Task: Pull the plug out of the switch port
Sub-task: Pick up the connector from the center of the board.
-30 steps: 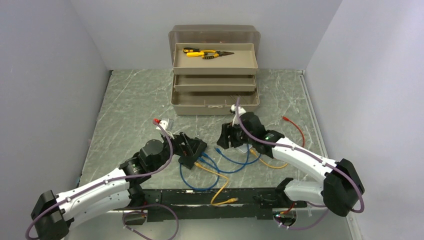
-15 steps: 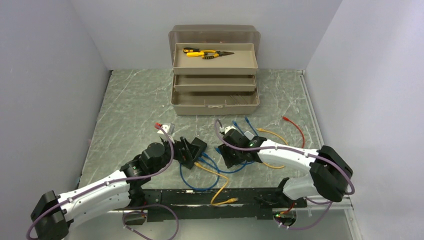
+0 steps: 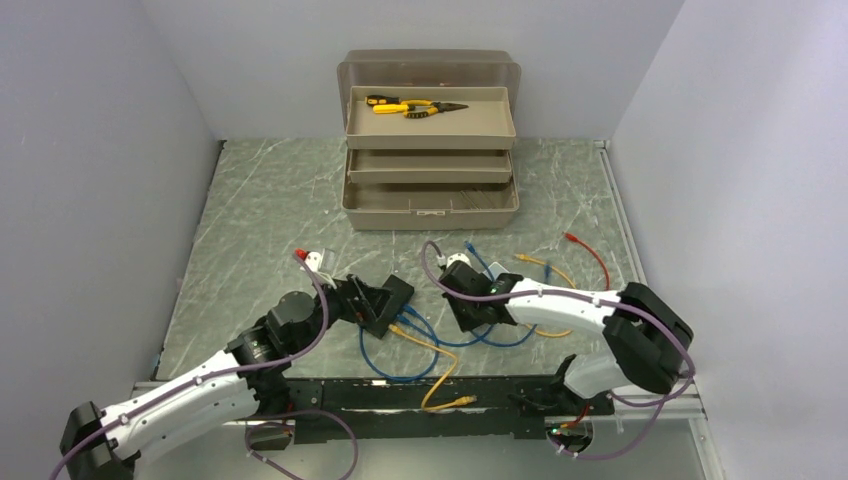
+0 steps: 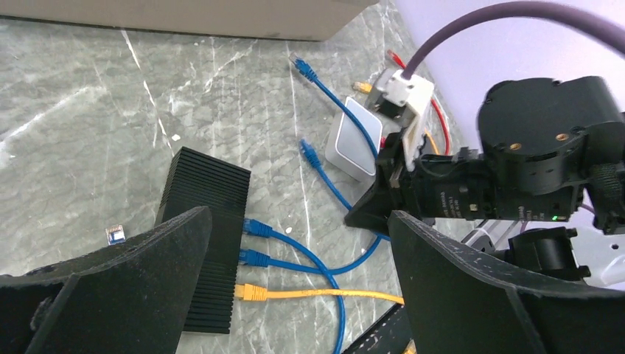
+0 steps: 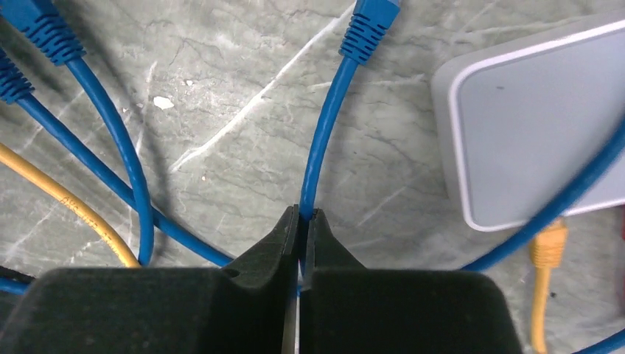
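Observation:
The switch (image 4: pixel 206 228), a black ribbed box, lies on the marble table with two blue plugs (image 4: pixel 257 228) and a yellow plug (image 4: pixel 250 293) in its ports. My left gripper (image 4: pixel 298 221) hovers over it, open, one finger above the switch and the other beyond the cables. In the top view the switch (image 3: pixel 388 298) sits under the left gripper (image 3: pixel 362 300). My right gripper (image 5: pixel 301 215) is shut on a blue cable (image 5: pixel 318 147) whose loose plug (image 5: pixel 367 29) lies free on the table beside a white box (image 5: pixel 538 125). In the top view the right gripper (image 3: pixel 470 310) stands over the cable tangle.
An open beige toolbox (image 3: pixel 430 190) with pliers (image 3: pixel 410 106) in its top tray stands at the back. Loose blue, yellow and red cables (image 3: pixel 590 255) trail right of the switch. A yellow plug (image 5: pixel 547 247) lies by the white box. Walls close both sides.
My right gripper came down from near the toolbox to the cables and shut on the blue cable. The left arm shifted slightly and stays open over the switch.

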Available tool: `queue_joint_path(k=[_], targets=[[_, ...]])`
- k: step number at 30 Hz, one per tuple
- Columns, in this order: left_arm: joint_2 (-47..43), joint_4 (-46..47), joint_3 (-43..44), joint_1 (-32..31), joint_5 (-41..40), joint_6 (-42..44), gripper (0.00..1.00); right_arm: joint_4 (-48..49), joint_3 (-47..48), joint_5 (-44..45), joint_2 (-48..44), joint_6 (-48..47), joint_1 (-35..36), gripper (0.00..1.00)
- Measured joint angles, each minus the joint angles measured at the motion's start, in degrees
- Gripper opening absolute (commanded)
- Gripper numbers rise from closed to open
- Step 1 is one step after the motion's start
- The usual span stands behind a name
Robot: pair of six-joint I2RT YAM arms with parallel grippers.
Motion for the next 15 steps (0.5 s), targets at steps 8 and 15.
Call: queue_joint_path(k=[8, 15], targets=[[-3.8, -2.36, 1.81, 0.0, -1.66, 2.54, 0.99, -3.8, 7.1, 4.63, -14.14, -0.22, -0.61, 0.0], [-3.37, 1.66, 10.43, 0.04, 1.88, 8.9, 0.97, 5.09, 14.49, 1.2, -24.85, 2.08, -5.99, 0.0]])
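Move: The right fingers are already shut on the loose blue cable just above the board; its connector lies about 7 cm ahead and 3 cm to the left, at the same height. The white box is some 6 cm ahead and 8 cm to the right, the switch about 2 cm ahead and 15 cm to the left. From the open left hand that connector is roughly 5 cm ahead, 14 cm to the right and 16 cm below. Keep the right gripper shut on the blue cable just behind its connector and raise it fast from the board, about 25 cm up and some 7 cm forward, swinging the fingers up from pointing down towards forward and left. Lift the open, empty left gripper about 11 cm as well, tipping its fingers upward. ##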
